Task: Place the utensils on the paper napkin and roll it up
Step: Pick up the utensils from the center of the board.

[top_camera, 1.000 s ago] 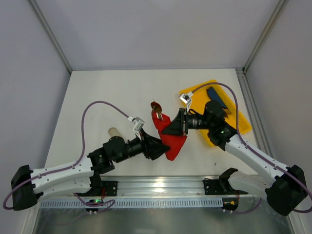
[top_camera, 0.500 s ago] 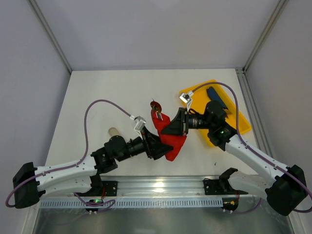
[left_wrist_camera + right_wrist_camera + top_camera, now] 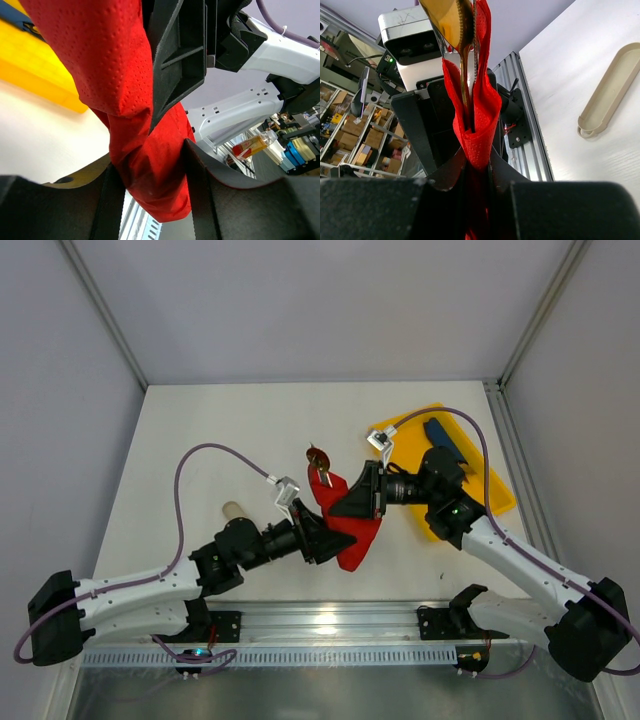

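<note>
The red paper napkin (image 3: 357,530) is wrapped round the utensils and held off the table at mid-front. A gold spoon bowl (image 3: 318,457) sticks out of its upper end, also seen in the right wrist view as the spoon (image 3: 447,17) above the napkin (image 3: 480,110). My right gripper (image 3: 350,505) (image 3: 479,160) is shut on the bundle's middle. My left gripper (image 3: 343,537) (image 3: 150,162) comes in from the left at the lower end, where the napkin (image 3: 100,60) fills the gap between both fingers.
The yellow tray (image 3: 497,490) lies at the right under the right arm, with a dark-blue oblong item (image 3: 445,437) on it. A beige sleeve (image 3: 232,510) lies on the table at the left, beside the left arm. The metal rail runs along the near edge.
My left gripper has slid right onto the napkin's lower end and its jaws have narrowed on it. The right gripper and the bundle have stayed put.
</note>
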Controlling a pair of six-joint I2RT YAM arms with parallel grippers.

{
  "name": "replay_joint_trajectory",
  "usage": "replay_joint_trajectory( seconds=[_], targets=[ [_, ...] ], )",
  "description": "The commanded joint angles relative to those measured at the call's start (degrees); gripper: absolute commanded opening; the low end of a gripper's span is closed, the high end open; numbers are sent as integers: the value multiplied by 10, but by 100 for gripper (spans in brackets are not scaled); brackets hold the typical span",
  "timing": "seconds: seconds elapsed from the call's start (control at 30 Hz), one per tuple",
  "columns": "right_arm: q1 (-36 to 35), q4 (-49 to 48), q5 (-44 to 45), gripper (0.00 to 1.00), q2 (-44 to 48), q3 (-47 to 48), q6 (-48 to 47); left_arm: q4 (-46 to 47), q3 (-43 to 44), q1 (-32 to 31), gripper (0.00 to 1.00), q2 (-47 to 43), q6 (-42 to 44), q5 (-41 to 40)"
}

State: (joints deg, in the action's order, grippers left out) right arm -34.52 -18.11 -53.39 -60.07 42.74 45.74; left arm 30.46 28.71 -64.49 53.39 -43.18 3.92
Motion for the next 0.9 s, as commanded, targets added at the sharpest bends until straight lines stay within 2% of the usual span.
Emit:
replay_joint_trajectory(
  seconds=[0.0, 0.27, 0.37, 0.47, 0.6, 0.87],
  targets=[
    [-7, -42, -8, 4, 13, 35, 6, 46, 17, -1, 47, -1, 0, -3],
    [-12, -39, -4, 4, 12, 34, 1, 71, 9, -1, 45, -3, -10, -13],
    [-12, -36, -4, 4, 13, 37, 0, 83, 8, -1, 39, -1, -15, -13],
    [-14, -31, -4, 4, 12, 40, -3, 80, 11, -1, 24, -1, -16, -12],
    [-15, -31, -6, 4, 13, 43, -3, 77, 8, 0, 10, -6, -13, -14],
    [-20, -18, -6, 4, 12, 50, -12, 71, 5, -1, 0, -14, -9, -14]
  ],
)
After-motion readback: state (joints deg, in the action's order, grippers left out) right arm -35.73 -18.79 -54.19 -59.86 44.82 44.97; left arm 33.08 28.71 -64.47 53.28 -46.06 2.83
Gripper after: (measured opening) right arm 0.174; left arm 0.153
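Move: The lower end of the rolled red napkin already hangs between my open left fingers, practically at the hand point; it lies about 4 cm back and 4 cm below my right hand, which keeps the roll pinched higher up. The utensil heads stick out some 12 cm ahead, 5 cm left and 10 cm above my left hand. The beige case lies on the table roughly 9 cm ahead, 23 cm left and 26 cm below that hand. I close my left fingers from about half open until they pinch the napkin's lower end from both sides, easing that hand up about 1.5 cm as they shut. My right hand keeps its firm hold above and lifts the roll along with it by nearly 2 cm, drawing back toward my base just under 1 cm with barely any turn. ##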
